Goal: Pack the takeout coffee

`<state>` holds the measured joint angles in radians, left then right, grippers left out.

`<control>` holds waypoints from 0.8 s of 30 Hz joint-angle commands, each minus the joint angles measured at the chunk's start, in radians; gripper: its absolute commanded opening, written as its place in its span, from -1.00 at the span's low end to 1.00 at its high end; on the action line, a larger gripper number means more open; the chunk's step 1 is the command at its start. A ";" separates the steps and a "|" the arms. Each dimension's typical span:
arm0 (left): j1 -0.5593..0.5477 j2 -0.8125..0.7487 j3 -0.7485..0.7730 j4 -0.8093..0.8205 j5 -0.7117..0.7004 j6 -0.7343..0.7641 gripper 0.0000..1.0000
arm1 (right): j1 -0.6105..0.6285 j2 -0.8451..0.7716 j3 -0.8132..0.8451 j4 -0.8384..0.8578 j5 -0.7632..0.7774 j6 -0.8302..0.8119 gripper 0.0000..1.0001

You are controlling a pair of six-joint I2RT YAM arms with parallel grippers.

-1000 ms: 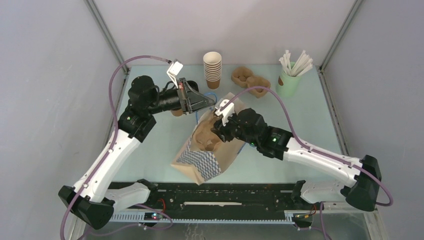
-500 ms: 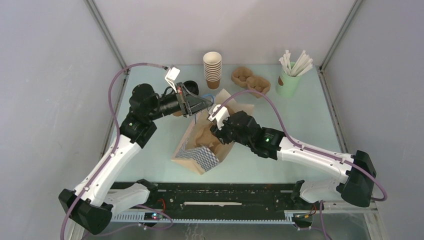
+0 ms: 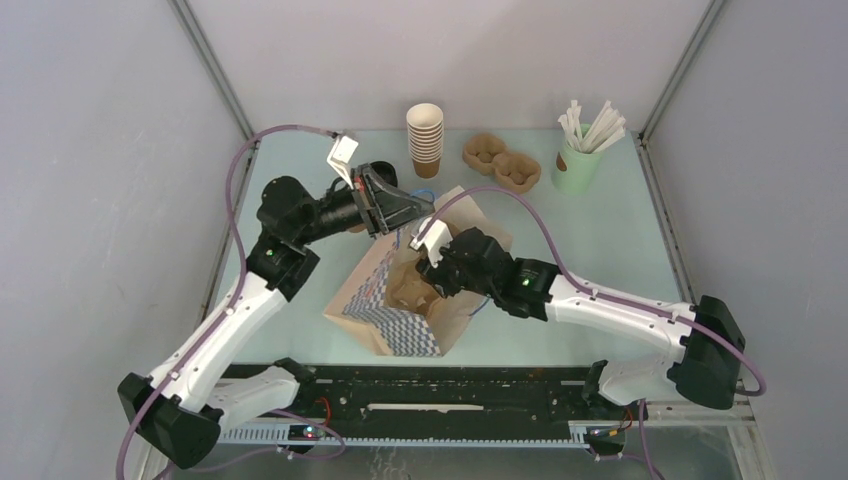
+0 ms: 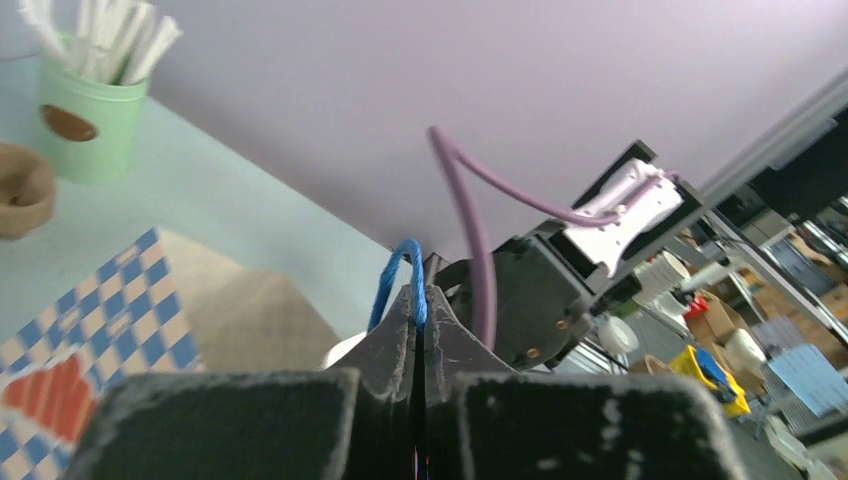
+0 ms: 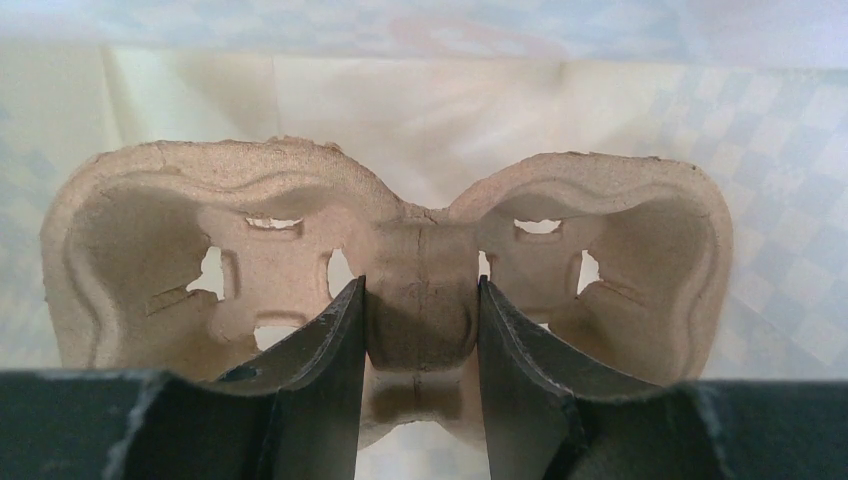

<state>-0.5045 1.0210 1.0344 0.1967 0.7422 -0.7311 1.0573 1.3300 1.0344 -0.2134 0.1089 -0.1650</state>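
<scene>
A brown paper bag [image 3: 390, 322] with a blue-checked side stands open mid-table. My left gripper [image 3: 418, 208] is shut on its blue cord handle [image 4: 403, 268] and holds the mouth up. My right gripper [image 3: 424, 284] reaches into the bag, shut on the middle bridge of a brown moulded-pulp cup tray [image 5: 160, 230]. Both tray wells are empty. A stack of brown kraft takeout coffee cups [image 3: 425, 140] stands at the back, apart from both grippers. No cup shows inside the bag.
A second pulp tray [image 3: 502, 162] lies at the back right of the cup stack. A pale green cup with white straws [image 3: 577, 166] stands at the far right back. Enclosure walls close in the left, right and back.
The bag stands more open. My left gripper has stayed in place with the handle. My right gripper has gone deeper into the bag with the tray.
</scene>
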 commanded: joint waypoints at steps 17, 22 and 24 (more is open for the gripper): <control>-0.214 0.056 -0.091 0.306 0.014 -0.103 -1.00 | 0.072 -0.036 -0.469 0.761 0.167 0.144 -0.45; -0.239 0.063 -0.087 0.305 0.000 -0.091 -1.00 | 0.102 0.014 -0.525 0.922 0.236 0.136 -0.45; -0.241 0.061 -0.084 0.305 0.000 -0.084 -1.00 | 0.106 0.036 -0.527 0.934 0.242 0.136 -0.45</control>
<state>-0.7353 1.0866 0.9516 0.4461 0.7441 -0.8227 1.1442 1.3334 0.5205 0.5411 0.2863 -0.0383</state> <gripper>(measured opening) 0.017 0.476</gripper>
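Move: The right hand has the cup carrier pinched inside the bag's mouth; the bag's bottom is roughly 14 cm below, 5 cm left and 3 cm ahead. The bag's free blue handle sits about 8 cm to the right and 3 cm back, the lidded cup some 29 cm ahead and 15 cm left. From the left hand, shut on the other handle, the bag's bottom is about 35 cm below, 5 cm left, neither ahead nor back. Right lowers the pinched carrier about 7 cm into the bag; left draws its handle 8 cm back and right. ##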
